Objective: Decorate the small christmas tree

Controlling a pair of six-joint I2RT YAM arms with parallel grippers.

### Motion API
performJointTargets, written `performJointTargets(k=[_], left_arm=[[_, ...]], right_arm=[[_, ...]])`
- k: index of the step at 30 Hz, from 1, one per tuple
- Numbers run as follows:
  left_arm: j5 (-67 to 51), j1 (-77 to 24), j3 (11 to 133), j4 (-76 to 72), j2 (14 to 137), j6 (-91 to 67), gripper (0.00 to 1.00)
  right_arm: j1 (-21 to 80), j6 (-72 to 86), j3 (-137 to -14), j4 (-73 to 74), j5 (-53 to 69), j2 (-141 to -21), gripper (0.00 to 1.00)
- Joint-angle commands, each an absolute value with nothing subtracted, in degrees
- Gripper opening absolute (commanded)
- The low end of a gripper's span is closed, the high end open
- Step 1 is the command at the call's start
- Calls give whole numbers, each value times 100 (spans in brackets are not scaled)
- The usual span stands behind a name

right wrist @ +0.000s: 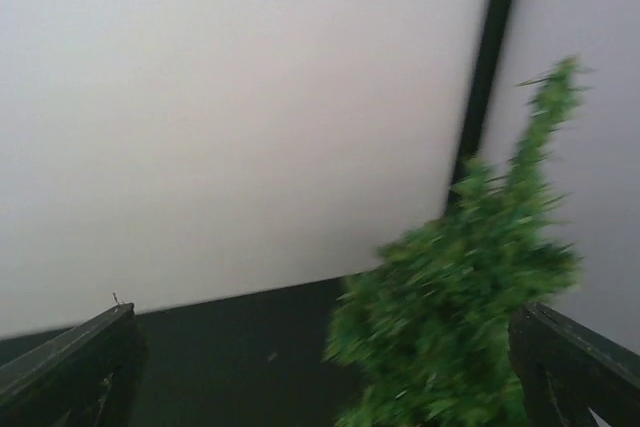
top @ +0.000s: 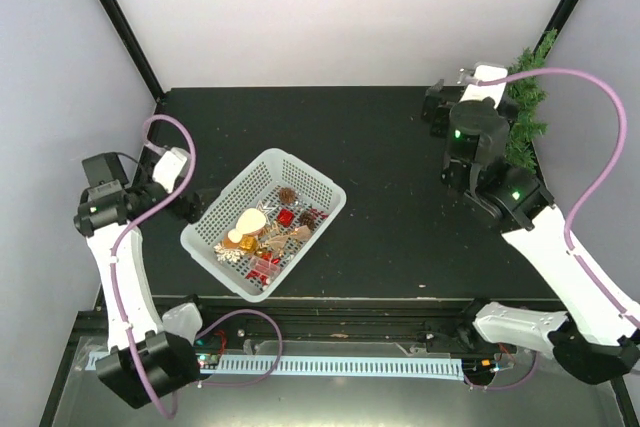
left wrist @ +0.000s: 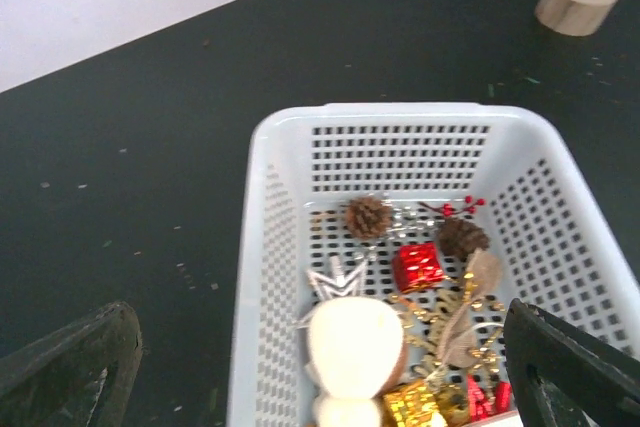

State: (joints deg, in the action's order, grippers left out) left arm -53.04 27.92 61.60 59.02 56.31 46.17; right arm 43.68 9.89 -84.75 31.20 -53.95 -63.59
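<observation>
The small christmas tree [top: 525, 97] stands at the table's far right corner, partly behind my right arm. In the right wrist view the tree [right wrist: 470, 327] is blurred, just inside the right finger [right wrist: 575, 367]. My right gripper [top: 472, 95] [right wrist: 320, 377] is open and holds nothing. The tree's wooden base [left wrist: 575, 2] shows far off in the left wrist view. My left gripper [top: 185, 192] [left wrist: 320, 377] is open at the near-left end of the white basket [top: 300, 172] [left wrist: 270, 147]. Inside lie pine cones [left wrist: 368, 217], a red gift box [left wrist: 417, 267] and a cream ornament [left wrist: 352, 347].
Silver star [left wrist: 335, 277], gold gift [left wrist: 410, 407], red berries [left wrist: 460, 207] and gold glitter sprigs also lie in the basket. The black table [top: 380, 167] ends at a white back wall [top: 330, 7]. Black frame posts [top: 115, 17] stand at both back corners.
</observation>
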Motion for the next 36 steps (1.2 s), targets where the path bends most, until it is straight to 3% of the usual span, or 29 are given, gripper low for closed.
performJointTargets(k=[1,6,9,26,36], left_arm=[[-5362,2317,5846,5472,5427,3942,99],[-5334,1776,5717,5552,5565,3873,99],[-5314,1563,5572,5291,5551,3735,99],[-5375,1107,5827,4971,6061,3273,99],[-5447,1068,5565,4904,6048,3259,99]], right_arm=[[3521,506,-8452,1838,-6143,-6612,99],[2562,855,-9374,2083,-5611,-7041,99],[2384,602,-9745,1972,-5905,-7289,99],[1014,944,-9665,1453,-5873,-8428,100],[760,716,-9857,1208,-5671,-8912,100]])
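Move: My right hand, empty and high up, has the christmas tree about 17 cm ahead and 20 cm to its right, the tree's middle some 20 cm lower and its wooden base about 38 cm lower. From my left hand the ornament basket's middle lies about 4 cm ahead, 13 cm to the right and 21 cm down; in it, the cream disc is 5 cm ahead and 10 cm right, the red gift box 6 cm ahead and 19 cm right. I swing my open right hand some 18 cm right and 12 cm forward to the upper part of the tree, rising about 7 cm on the way and sinking back level, while the wrist turns about 40 degrees clockwise so that the open fingers face the treetop. Meanwhile my open left hand eases about 7 cm right and 3 cm down towards the ornaments, tipping slightly downward. ##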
